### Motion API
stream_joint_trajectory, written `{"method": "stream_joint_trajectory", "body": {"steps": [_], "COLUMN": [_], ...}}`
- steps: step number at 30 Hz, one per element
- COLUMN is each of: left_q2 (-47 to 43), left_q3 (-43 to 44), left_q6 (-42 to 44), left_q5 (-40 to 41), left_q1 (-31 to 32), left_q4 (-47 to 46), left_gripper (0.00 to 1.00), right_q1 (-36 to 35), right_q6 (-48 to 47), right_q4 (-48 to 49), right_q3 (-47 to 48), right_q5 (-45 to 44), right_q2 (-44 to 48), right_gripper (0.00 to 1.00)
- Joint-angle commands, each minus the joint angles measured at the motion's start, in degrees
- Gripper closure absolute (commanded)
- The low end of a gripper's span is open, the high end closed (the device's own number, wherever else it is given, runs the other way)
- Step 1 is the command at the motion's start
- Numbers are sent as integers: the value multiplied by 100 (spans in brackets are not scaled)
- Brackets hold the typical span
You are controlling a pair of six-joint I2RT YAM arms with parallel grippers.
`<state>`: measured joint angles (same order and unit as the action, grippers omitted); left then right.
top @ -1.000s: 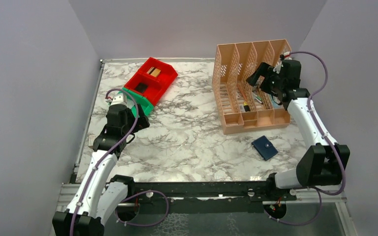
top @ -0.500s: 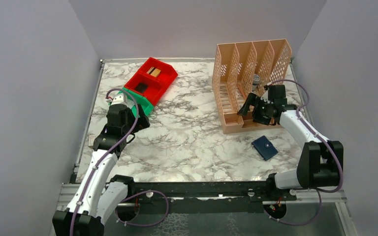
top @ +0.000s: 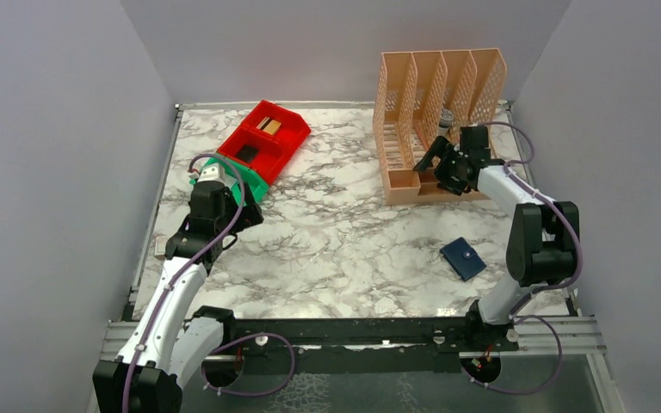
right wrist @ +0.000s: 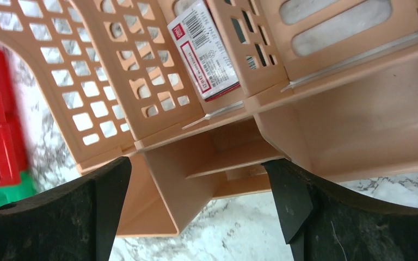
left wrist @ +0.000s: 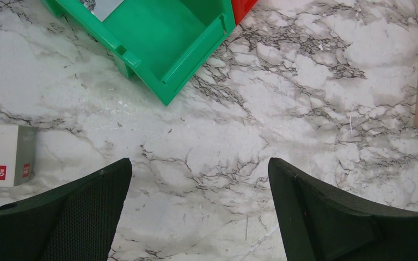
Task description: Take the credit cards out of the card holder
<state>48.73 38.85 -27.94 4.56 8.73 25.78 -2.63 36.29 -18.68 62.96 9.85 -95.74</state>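
Observation:
The card holder point(top: 463, 258) is a small dark navy wallet lying closed and flat on the marble table point(top: 344, 249) at the front right. No credit cards show. My right gripper point(top: 435, 169) is well behind it, at the low front compartments of the peach file organizer point(top: 435, 103). In the right wrist view the right gripper point(right wrist: 196, 163) is open, its fingers either side of a front divider of the organizer point(right wrist: 196, 163) without clamping it. My left gripper point(top: 243, 213) hovers at the left, and in its wrist view the left gripper point(left wrist: 198, 163) is open over bare marble.
A green bin point(top: 245, 185) and a red bin point(top: 262, 138) lie just beyond the left gripper; the green bin point(left wrist: 158, 38) fills the top of the left wrist view. A white box point(left wrist: 5, 155) sits at the left. A barcoded packet point(right wrist: 204, 49) stands in the organizer.
My right arm has dropped from above the organizer to its low front edge. The organizer now sits further back on the table. The left arm and the card holder have stayed put.

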Motion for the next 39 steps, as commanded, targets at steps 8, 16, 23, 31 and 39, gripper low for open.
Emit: {"method": "stream_joint_trajectory", "body": {"steps": [8, 16, 23, 31, 39], "left_q2": [160, 189, 147, 243, 212], "left_q3": [39, 54, 35, 63, 44], "left_q6": [28, 39, 17, 44, 44], "left_q5": [-61, -111, -76, -130, -71], "left_q1": [-29, -28, -29, -25, -28], "left_q4": [-18, -6, -14, -7, -8], "left_gripper": [1, 1, 1, 1, 1], "right_q1": [-18, -375, -824, -866, -870], "right_q6": [96, -436, -290, -500, -310], "right_q4": [770, 450, 362, 319, 662], "right_q3": [-101, -166, -719, -404, 35], "right_q5": [-15, 1545, 1617, 1620, 1696], "right_q2": [573, 999, 1099, 734, 26], "right_gripper": [1, 2, 2, 2, 2]}}
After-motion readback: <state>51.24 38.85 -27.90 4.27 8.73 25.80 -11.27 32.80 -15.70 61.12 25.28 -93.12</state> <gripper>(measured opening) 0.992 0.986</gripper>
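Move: The tan rack's near-left corner lies about 11 cm to the right hand's left, some 3 cm back and a few centimetres lower; the rack's middle is roughly 7 cm ahead and 3 cm right, at about hand height. The grey jar inside it is some 13 cm ahead and 2 cm right. The blue card holder lies about 20 cm back, 7 cm right, 8 cm below. From the left hand that corner is about 5 cm ahead and 36 cm right, some 11 cm below. The tan rack gets a last short forward push of about 1 cm from the right hand, whose fingers already bear on its front tray. The hand then lifts clear by some 7 cm, swings about 10 cm left and back over the front edge, turning some 20 degrees counter-clockwise, sinks in front of the near-left corner and goes forward again about 2.5 cm, bringing its right finger against the front wall, fingers still wide open. ##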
